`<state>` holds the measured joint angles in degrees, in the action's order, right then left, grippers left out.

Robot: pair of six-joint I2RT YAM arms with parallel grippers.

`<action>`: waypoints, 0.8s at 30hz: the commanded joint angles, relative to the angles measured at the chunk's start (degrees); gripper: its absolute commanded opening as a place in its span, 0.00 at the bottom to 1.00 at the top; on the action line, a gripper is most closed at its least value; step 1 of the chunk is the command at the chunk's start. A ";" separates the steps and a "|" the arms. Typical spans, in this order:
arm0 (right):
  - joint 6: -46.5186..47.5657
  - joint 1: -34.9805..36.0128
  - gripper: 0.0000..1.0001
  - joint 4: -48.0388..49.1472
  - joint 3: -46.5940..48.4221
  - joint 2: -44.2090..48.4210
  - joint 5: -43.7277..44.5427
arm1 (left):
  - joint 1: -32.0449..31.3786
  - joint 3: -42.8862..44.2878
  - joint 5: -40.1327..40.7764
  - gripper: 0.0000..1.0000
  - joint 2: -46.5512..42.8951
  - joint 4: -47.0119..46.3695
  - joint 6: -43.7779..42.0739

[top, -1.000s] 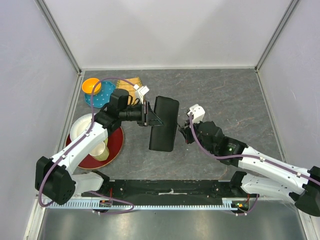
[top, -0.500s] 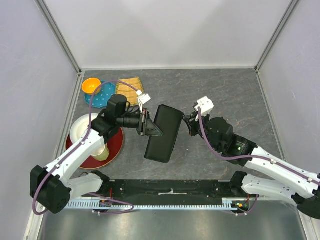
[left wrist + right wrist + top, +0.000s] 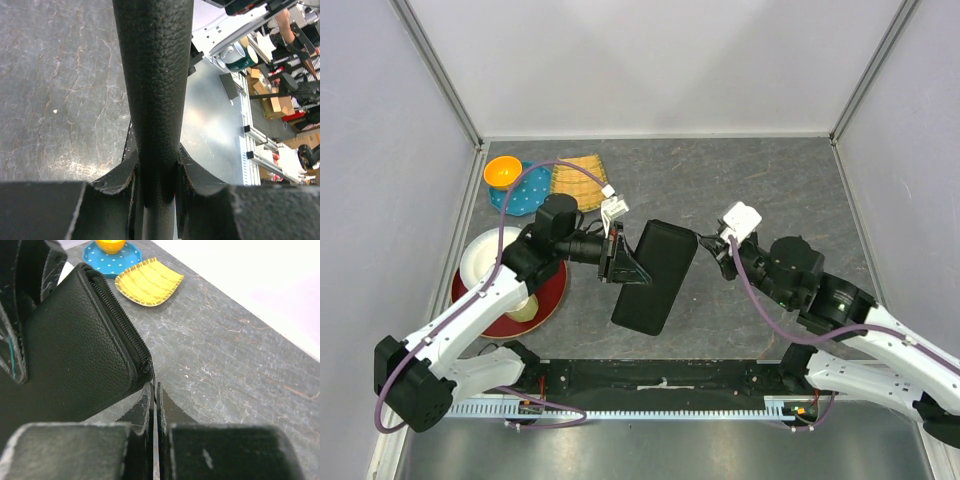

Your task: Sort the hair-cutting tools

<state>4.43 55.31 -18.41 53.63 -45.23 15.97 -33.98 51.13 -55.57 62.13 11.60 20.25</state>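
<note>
A flat black zip case (image 3: 655, 275) hangs tilted above the table's middle. My left gripper (image 3: 620, 258) is shut on its left edge. In the left wrist view the grained case (image 3: 152, 75) runs up between the fingers of that gripper (image 3: 156, 160). My right gripper (image 3: 705, 242) is at the case's far right corner. In the right wrist view this gripper (image 3: 155, 387) is shut on the thin zip pull (image 3: 151, 372) at the end of the case's (image 3: 75, 355) closed zipper. The hair-cutting tools are hidden; no scissors or comb shows.
At the back left lie an orange bowl (image 3: 501, 171) on a blue dotted plate (image 3: 525, 190) and a yellow woven mat (image 3: 582, 178). Under the left arm a red plate (image 3: 550, 290) holds a white bowl (image 3: 480, 255) and a pale cup (image 3: 523, 305).
The case has tipped clockwise and shifted slightly toward the arms. The left gripper moved nearer with it. The right arm swung right, its shut gripper now at the case's far corner.
</note>
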 commanded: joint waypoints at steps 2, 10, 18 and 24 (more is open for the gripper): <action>12.00 -0.99 0.00 -1.79 7.10 5.59 -0.57 | -3.45 -0.16 -9.46 0.02 -1.49 1.94 -4.60; 20.09 -0.99 0.00 -10.05 15.53 1.21 -5.86 | -10.84 1.24 -10.87 0.02 -0.78 3.07 -7.94; 25.01 -0.99 0.00 -17.35 22.92 -3.44 -12.27 | -17.43 3.62 -8.33 0.02 2.90 7.82 -13.21; 27.21 -0.91 0.00 -20.17 26.44 -6.09 -12.63 | -20.60 5.20 -6.66 0.02 5.54 9.06 -14.89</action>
<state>27.42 55.51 -47.86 75.44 -50.09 -1.67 -50.04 54.43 -55.46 66.22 14.92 11.07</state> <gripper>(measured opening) 0.008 0.306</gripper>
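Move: The left hand already grips the black zip case; the case's middle is about 2 cm to its right and level with it. The right hand, already pinching the zip pull, has the case's middle some 8 cm to its left, 7 cm back and about 3 cm lower. From the left hand the yellow dish lies about 21 cm ahead and 15 cm left, the red plate about 4 cm back and 32 cm left, both roughly 23 cm below. Back towards the robot go both hands together: the left carries the gripped case about 7 cm back and 4 cm to the right, turning nearly 20 degrees counter-clockwise. The right keeps its pinch on the zip pull at the case's far right corner, drawing back 5 cm and rising 3 cm early on, while it swings counter-clockwise and rolls its left side down, each about 20 degrees. ##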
